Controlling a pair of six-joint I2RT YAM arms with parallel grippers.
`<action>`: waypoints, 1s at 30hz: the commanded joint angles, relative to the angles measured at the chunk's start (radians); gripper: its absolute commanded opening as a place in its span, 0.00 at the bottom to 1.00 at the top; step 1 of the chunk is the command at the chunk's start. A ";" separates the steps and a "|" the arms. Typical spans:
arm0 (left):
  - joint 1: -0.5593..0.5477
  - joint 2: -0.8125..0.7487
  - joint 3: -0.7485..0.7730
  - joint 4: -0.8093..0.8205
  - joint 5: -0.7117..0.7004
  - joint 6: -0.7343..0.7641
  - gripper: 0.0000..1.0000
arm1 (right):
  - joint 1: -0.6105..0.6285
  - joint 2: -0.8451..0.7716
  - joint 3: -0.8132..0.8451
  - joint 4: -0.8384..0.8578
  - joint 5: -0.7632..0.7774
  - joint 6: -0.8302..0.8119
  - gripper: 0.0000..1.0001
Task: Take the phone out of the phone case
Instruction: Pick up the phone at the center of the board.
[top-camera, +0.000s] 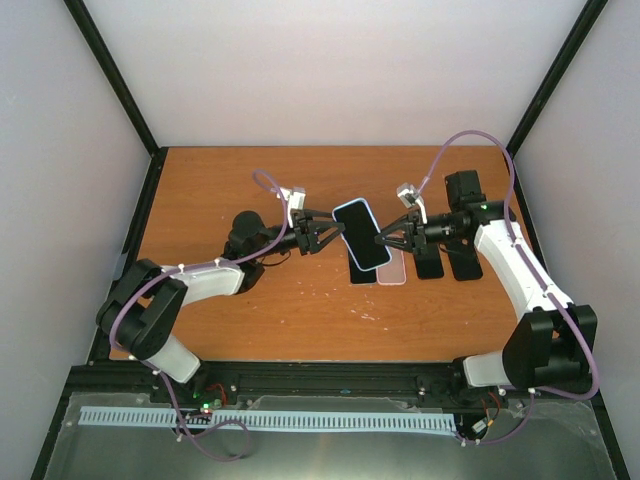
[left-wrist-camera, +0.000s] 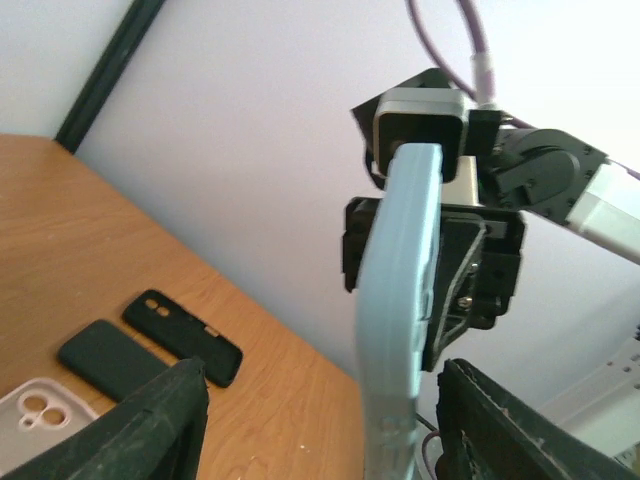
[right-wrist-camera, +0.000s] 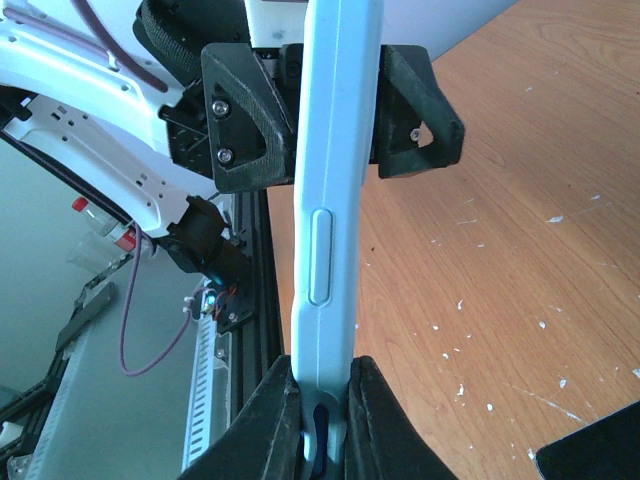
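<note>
The phone in its light blue phone case (top-camera: 361, 233) hangs in the air above the table, tilted, between both grippers. My right gripper (top-camera: 385, 240) is shut on the case's right edge; in the right wrist view the fingertips (right-wrist-camera: 288, 405) pinch the case (right-wrist-camera: 330, 200) edge-on, with my right gripper (right-wrist-camera: 325, 420) clamped on its lower end. My left gripper (top-camera: 335, 232) stands open around the opposite edge. In the left wrist view the case (left-wrist-camera: 400, 300) sits between the jaws of my left gripper (left-wrist-camera: 325, 430), close to the right finger (left-wrist-camera: 500, 430) and well apart from the left finger (left-wrist-camera: 150, 430).
Several empty cases lie on the wooden table (top-camera: 250, 190) under the phone: a black one (top-camera: 362, 270), a pale pink one (top-camera: 392, 272) and two more black ones (top-camera: 428, 265) (top-camera: 465, 262). Black frame posts and white walls bound the table.
</note>
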 joint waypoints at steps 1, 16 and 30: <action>-0.012 0.047 0.043 0.233 0.057 -0.117 0.61 | -0.004 -0.032 -0.014 0.058 -0.053 0.030 0.03; -0.046 0.111 0.106 0.242 0.093 -0.108 0.19 | -0.004 -0.028 -0.022 0.075 -0.062 0.048 0.04; -0.041 0.036 0.119 0.080 0.145 0.010 0.00 | -0.004 -0.064 -0.005 0.060 -0.014 0.029 0.52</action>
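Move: The blue-cased phone hangs between my hands, face up, with my right fingers already shut on its right edge. Its middle is about 4 cm right of my left hand and 2 cm back, and about 4 cm left of my right hand and 1 cm ahead. On the board some 22 cm below my left hand, a dark phone lies 5 cm right of it and the pink case 13 cm right, both 1 cm back. I slide my left hand about 2.5 cm right onto the phone's left edge, drawing back nearly 2 cm and rising slightly, with a clockwise turn of some 10 degrees. Its half-open fingers close and pinch that edge. My right hand stays put, gripping until the left has closed, then begins to spread its fingers from the right edge. ##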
